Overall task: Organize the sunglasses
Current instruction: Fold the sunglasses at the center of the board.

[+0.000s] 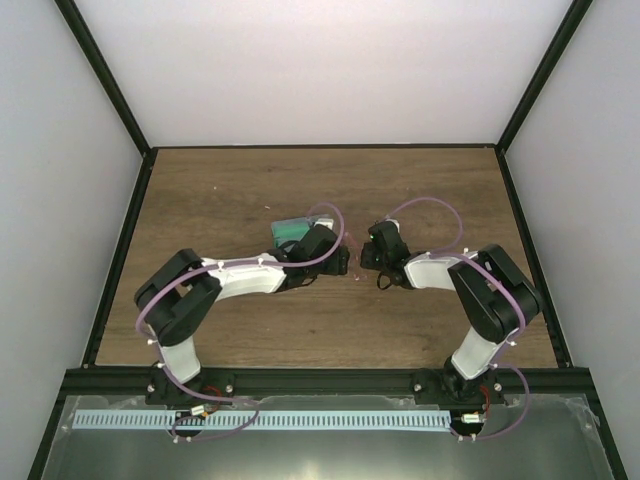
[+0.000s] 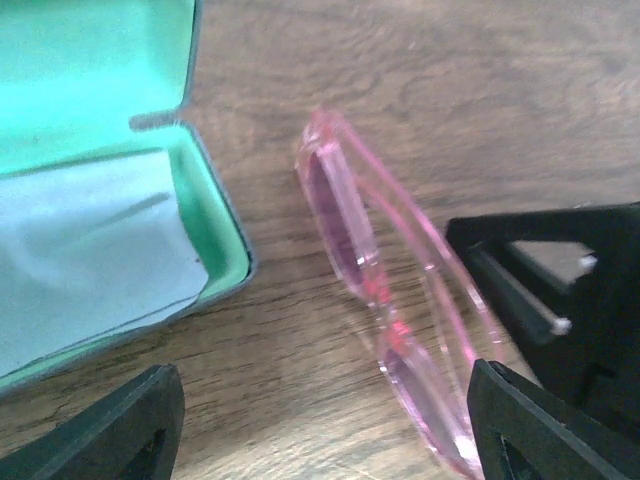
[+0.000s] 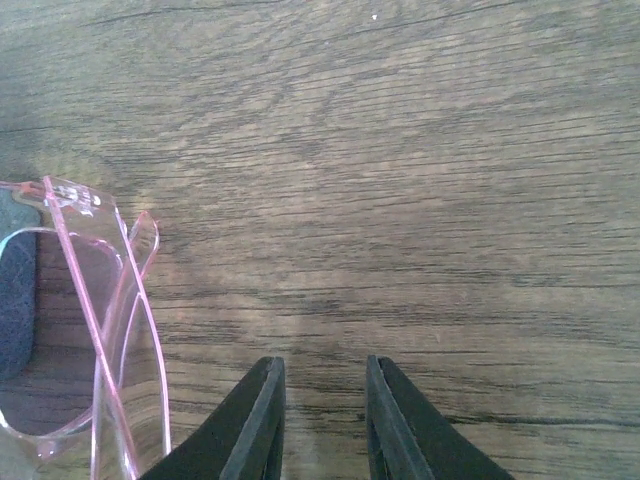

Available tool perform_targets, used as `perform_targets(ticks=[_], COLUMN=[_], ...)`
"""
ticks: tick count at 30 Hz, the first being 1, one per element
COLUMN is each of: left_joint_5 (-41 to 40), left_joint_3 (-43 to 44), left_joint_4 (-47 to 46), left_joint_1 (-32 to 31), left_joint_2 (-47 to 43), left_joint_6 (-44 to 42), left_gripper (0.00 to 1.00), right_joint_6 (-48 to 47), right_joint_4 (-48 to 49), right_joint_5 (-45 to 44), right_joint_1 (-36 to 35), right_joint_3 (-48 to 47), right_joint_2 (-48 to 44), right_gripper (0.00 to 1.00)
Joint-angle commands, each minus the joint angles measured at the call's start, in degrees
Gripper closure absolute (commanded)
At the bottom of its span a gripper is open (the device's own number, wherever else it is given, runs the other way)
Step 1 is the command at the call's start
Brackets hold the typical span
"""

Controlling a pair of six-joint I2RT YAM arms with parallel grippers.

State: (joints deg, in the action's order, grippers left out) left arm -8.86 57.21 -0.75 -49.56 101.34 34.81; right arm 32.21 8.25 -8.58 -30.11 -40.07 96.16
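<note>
Pink translucent sunglasses, folded, lie on the wooden table just right of the case. The case stands open, showing green lining and a pale blue cloth inside. My left gripper hangs open and wide over the table, and the near end of the sunglasses lies between its fingers, close to the right finger. In the right wrist view the sunglasses sit at the left edge. My right gripper stands beside them, its jaws a narrow gap apart with nothing between.
From above, the two grippers meet at mid-table, with the green case just behind the left one. Black frame rails border the table, and white walls rise behind. The right gripper's black body sits close to the sunglasses.
</note>
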Motion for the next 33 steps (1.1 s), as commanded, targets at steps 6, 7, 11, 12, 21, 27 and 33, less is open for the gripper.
perform_targets(ticks=[6, 7, 11, 12, 21, 27, 33], left_joint_5=[0.6, 1.0, 2.9, 3.3, 2.5, 0.2, -2.4], left_joint_3=[2.4, 3.2, 6.2, 6.8, 8.2, 5.2, 1.7], left_joint_4=[0.4, 0.4, 0.6, 0.6, 1.7, 2.5, 3.6], left_joint_1=[0.2, 0.2, 0.2, 0.2, 0.2, 0.2, 0.2], left_joint_2=[7.4, 8.4, 11.5, 12.0, 12.9, 9.3, 5.2], left_joint_6=[1.1, 1.1, 1.1, 1.0, 0.5, -0.9, -1.5], left_gripper=[0.21, 0.22, 0.22, 0.23, 0.23, 0.23, 0.23], right_joint_6=[-0.1, -0.1, 0.0, 0.1, 0.1, 1.3, 2.8], right_joint_4=[1.1, 1.4, 2.5, 3.2, 3.7, 1.4, 2.3], right_joint_5=[0.9, 1.2, 2.6, 3.2, 3.3, -0.2, -0.3], right_joint_1=[-0.3, -0.3, -0.5, -0.5, -0.8, -0.8, -0.8], right_joint_3=[-0.2, 0.0, 0.7, 1.2, 2.2, 1.8, 3.2], right_joint_2=[0.4, 0.6, 1.3, 1.2, 0.0, -2.9, -6.3], right_gripper=[0.76, 0.76, 0.76, 0.76, 0.77, 0.69, 0.53])
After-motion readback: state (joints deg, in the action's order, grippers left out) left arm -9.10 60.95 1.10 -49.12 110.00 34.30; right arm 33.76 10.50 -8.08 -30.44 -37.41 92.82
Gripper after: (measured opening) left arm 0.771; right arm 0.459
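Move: The sunglasses stand on edge between the hands, lenses facing left and temples right, their middle about 5 cm right of the left hand, 2 cm ahead and 5 cm below. From that hand the open case lies about 6 cm left, 5 cm ahead and 6 cm down; the right gripper is roughly 9 cm right, 1 cm ahead and 5 cm lower. From the right hand, the sunglasses are 4 cm left, 1 cm ahead, at its height; the case is 15 cm left, 4 cm ahead. Down first: the left hand, jaws staying wide, sinks about 5 cm to the lens side of the sunglasses, slides low to the right and forward some 3 cm towards them, pauses, then draws back left almost as far. The right hand holds nearly still on the temple side, then parts its narrow fingers partway and starts to rise, about 1 cm. ##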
